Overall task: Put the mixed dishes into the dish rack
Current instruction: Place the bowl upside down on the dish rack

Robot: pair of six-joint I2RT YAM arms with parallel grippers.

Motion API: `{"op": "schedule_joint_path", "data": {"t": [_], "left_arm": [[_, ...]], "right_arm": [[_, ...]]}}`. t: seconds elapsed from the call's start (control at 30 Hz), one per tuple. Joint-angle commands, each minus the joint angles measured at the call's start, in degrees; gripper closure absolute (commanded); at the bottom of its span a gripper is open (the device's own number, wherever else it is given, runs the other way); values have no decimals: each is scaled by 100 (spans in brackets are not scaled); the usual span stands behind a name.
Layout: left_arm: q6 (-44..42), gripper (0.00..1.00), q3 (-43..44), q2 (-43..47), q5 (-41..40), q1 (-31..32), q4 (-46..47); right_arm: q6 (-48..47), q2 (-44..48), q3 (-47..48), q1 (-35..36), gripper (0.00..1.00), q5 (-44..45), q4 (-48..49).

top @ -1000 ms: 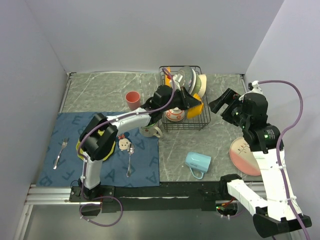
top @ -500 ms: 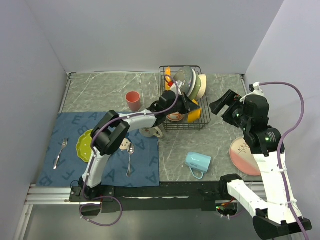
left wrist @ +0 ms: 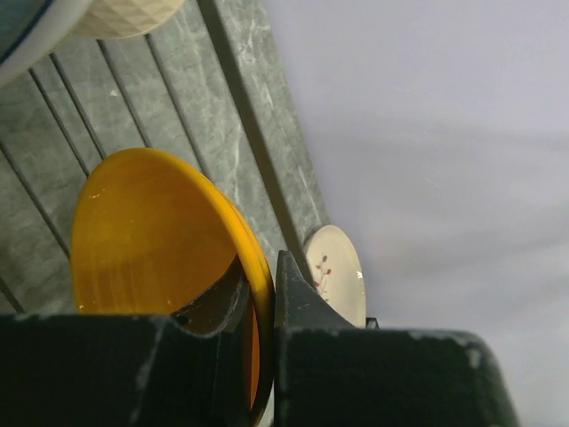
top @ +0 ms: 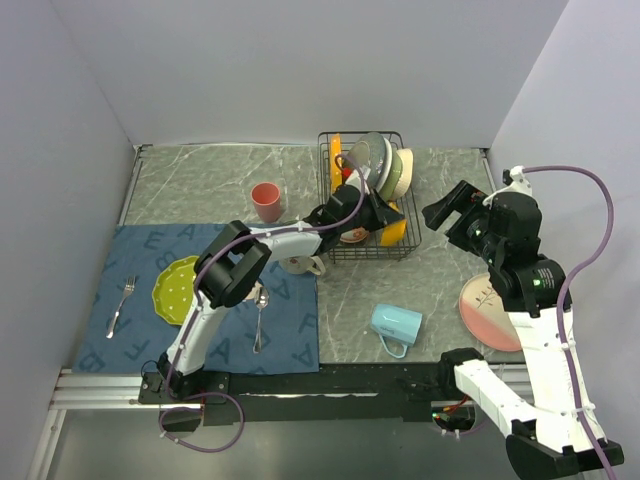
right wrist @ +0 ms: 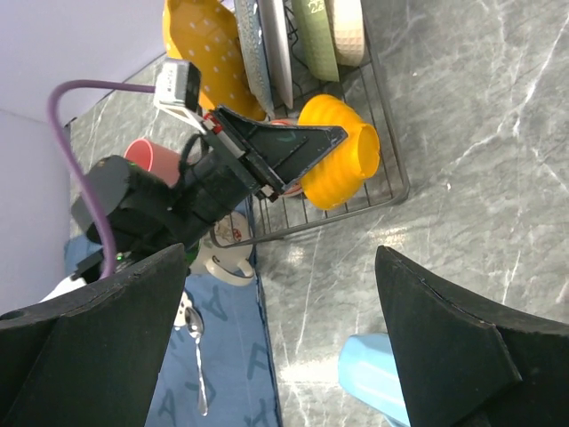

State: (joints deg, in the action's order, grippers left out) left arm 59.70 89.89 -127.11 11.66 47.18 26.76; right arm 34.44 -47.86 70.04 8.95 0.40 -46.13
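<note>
My left gripper reaches into the black wire dish rack, shut on the rim of an orange bowl. In the left wrist view the fingers pinch that orange bowl at its edge, left gripper. The right wrist view shows the bowl on its side in the rack's front right corner. Plates and bowls stand in the rack's back slots. My right gripper hovers open to the right of the rack, right gripper with nothing between its fingers.
On the blue mat lie a lime-green plate, fork and spoon. A white mug sits at the rack's front left. A pink cup, blue mug and pink plate stand on the grey table.
The left arm has stretched out lower toward the rack, carrying the orange bowl down into its front right corner and uncovering the lime-green plate. The right arm has barely moved.
</note>
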Motion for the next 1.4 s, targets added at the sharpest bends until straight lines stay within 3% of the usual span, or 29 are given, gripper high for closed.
{"op": "schedule_joint_path", "data": {"t": [0.0,0.23,0.57,0.8,0.9,1.03,1.13,1.37], "left_arm": [[138,99,231,-173,-50,19,435],[86,97,47,-165,-260,2,347],[-134,58,-559,291,-928,2,13],[-152,60,-867,582,-1148,2,-22],[-204,52,-929,705,-1340,2,-66],[-248,29,-1034,863,-1447,11,-119],[-292,20,-1149,1047,-1639,37,-241],[-486,14,-1061,1469,-2290,151,-1067]], "right_arm": [[-95,83,10,-51,6,153,60],[-60,101,-52,-43,6,118,104],[-25,110,-131,-43,7,39,201],[-7,101,-166,-43,7,-14,236],[-7,101,-175,-43,7,-14,245],[-16,101,-193,-34,7,-14,262],[2,92,-210,-43,7,-14,271],[19,84,-236,-43,7,-14,315]]}}
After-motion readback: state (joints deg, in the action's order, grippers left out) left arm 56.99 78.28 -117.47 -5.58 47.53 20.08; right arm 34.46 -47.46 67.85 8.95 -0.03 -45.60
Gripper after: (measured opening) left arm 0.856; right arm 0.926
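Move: The left hand, high over the near right part of the dish rack, already pinches the yellow bowl by its rim. The bowl's place lies about 5 cm left of this hand, 2 cm back and 6 cm below. The red-rimmed bowl sits about 12 cm left and 2 cm back, the green dish some 13 cm ahead and 2 cm left, and the grey plate about 15 cm ahead and 7 cm left. From the idle right hand, the place is about 11 cm ahead, 12 cm left and 23 cm below. Letting go of the yellow bowl's rim is the heart of it: the left hand eases about 1 cm down and forward with the bowl still pinched, then spreads its fingers almost fully while sinking to some 5 cm below its start and sliding about 6 cm left towards the red-rimmed bowl. It turns roughly 15 degrees counter-clockwise with a slight roll, and near the end lifts again by 2 cm. ##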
